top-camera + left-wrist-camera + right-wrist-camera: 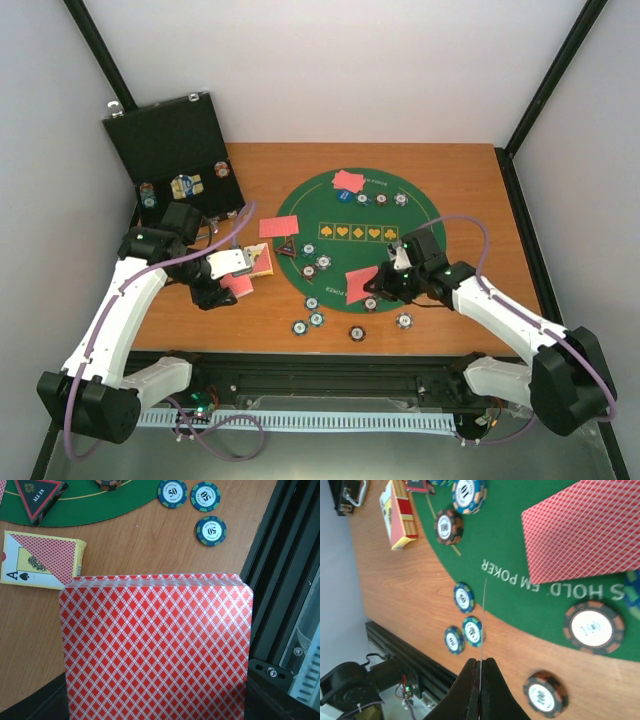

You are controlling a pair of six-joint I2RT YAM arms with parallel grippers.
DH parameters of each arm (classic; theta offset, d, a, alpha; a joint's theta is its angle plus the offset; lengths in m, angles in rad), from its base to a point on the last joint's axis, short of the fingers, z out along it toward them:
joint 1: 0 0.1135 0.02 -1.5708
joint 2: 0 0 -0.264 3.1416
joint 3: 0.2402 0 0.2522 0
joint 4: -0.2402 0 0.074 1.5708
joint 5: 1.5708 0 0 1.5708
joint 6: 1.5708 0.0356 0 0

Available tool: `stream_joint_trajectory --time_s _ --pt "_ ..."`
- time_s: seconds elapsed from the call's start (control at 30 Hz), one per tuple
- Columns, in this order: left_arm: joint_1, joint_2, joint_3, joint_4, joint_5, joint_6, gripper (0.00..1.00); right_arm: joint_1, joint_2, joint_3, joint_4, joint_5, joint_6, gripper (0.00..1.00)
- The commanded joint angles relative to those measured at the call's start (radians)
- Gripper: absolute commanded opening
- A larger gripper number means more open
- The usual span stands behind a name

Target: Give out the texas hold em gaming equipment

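A thick deck of red-backed playing cards (155,650) fills the lower left wrist view and hides the fingers. My left gripper (233,268) is shut on this deck (240,285) above the wood, left of the green mat (330,215). My right gripper (480,662) is shut on a single card (482,620) seen edge-on, over the mat's near edge. Another red-backed card (580,540) lies flat on the felt. More cards (348,181) (278,226) lie farther off. The triangle marker (39,492) sits on the mat. Blue-green chips (464,596) (472,630) (454,640) lie on the wood.
A card box with an ace printed on it (42,560) lies beside the left gripper. The open black case (175,150) stands at the back left with chips inside. Brown-edged chips (593,627) (545,692) lie near the right gripper. The black rail (280,580) runs along the table's near edge.
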Motion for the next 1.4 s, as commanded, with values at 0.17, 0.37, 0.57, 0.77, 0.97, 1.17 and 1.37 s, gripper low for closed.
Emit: stream_joint_trajectory --time_s 0.17,0.37,0.57,0.77,0.97,1.17,1.37 --pt "-0.004 -0.004 0.026 0.005 0.014 0.023 0.27 -0.112 0.191 0.086 -0.037 -0.052 -0.176 0.04" --pt "-0.004 0.003 0.036 0.007 0.022 0.021 0.27 -0.115 0.287 0.137 -0.045 -0.091 -0.240 0.09" --pt "-0.003 0.011 0.044 0.006 0.028 0.016 0.27 -0.120 0.344 0.170 -0.086 -0.058 -0.279 0.31" --pt "-0.004 0.007 0.048 0.004 0.031 0.017 0.27 -0.129 0.350 0.194 -0.191 0.056 -0.317 0.34" --pt "-0.004 0.006 0.046 0.003 0.033 0.020 0.27 -0.132 0.306 0.232 -0.302 0.184 -0.344 0.44" --pt "-0.004 0.003 0.047 0.001 0.035 0.021 0.27 -0.143 0.243 0.262 -0.305 0.173 -0.319 0.55" --pt "-0.005 -0.004 0.046 0.005 0.056 0.014 0.27 -0.041 0.143 0.289 -0.065 -0.062 -0.145 0.77"
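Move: My right hand is shut on one card. Its place, at the mat's near edge and overlapping the card already lying there, is about 4 cm ahead, 2 cm to the left and some 8 cm below. That dealt card is about 6 cm ahead, 1 cm left; a brown chip lies almost straight beneath me, 1 cm right, and a blue chip stack 4 cm ahead, 5 cm right. From my left hand the place is roughly 30 cm right, 4 cm ahead, 14 cm below. I bring my right hand forward and down, about 4 cm each way, to lay the held card at the near side of the dealt one, and start opening the fingers. Still opening, I draw right and a little lower, fingertips tipping some 15 degrees steeper, then lift back to about the starting height with the fingers wide and empty. My left hand keeps still, gripping the deck. ##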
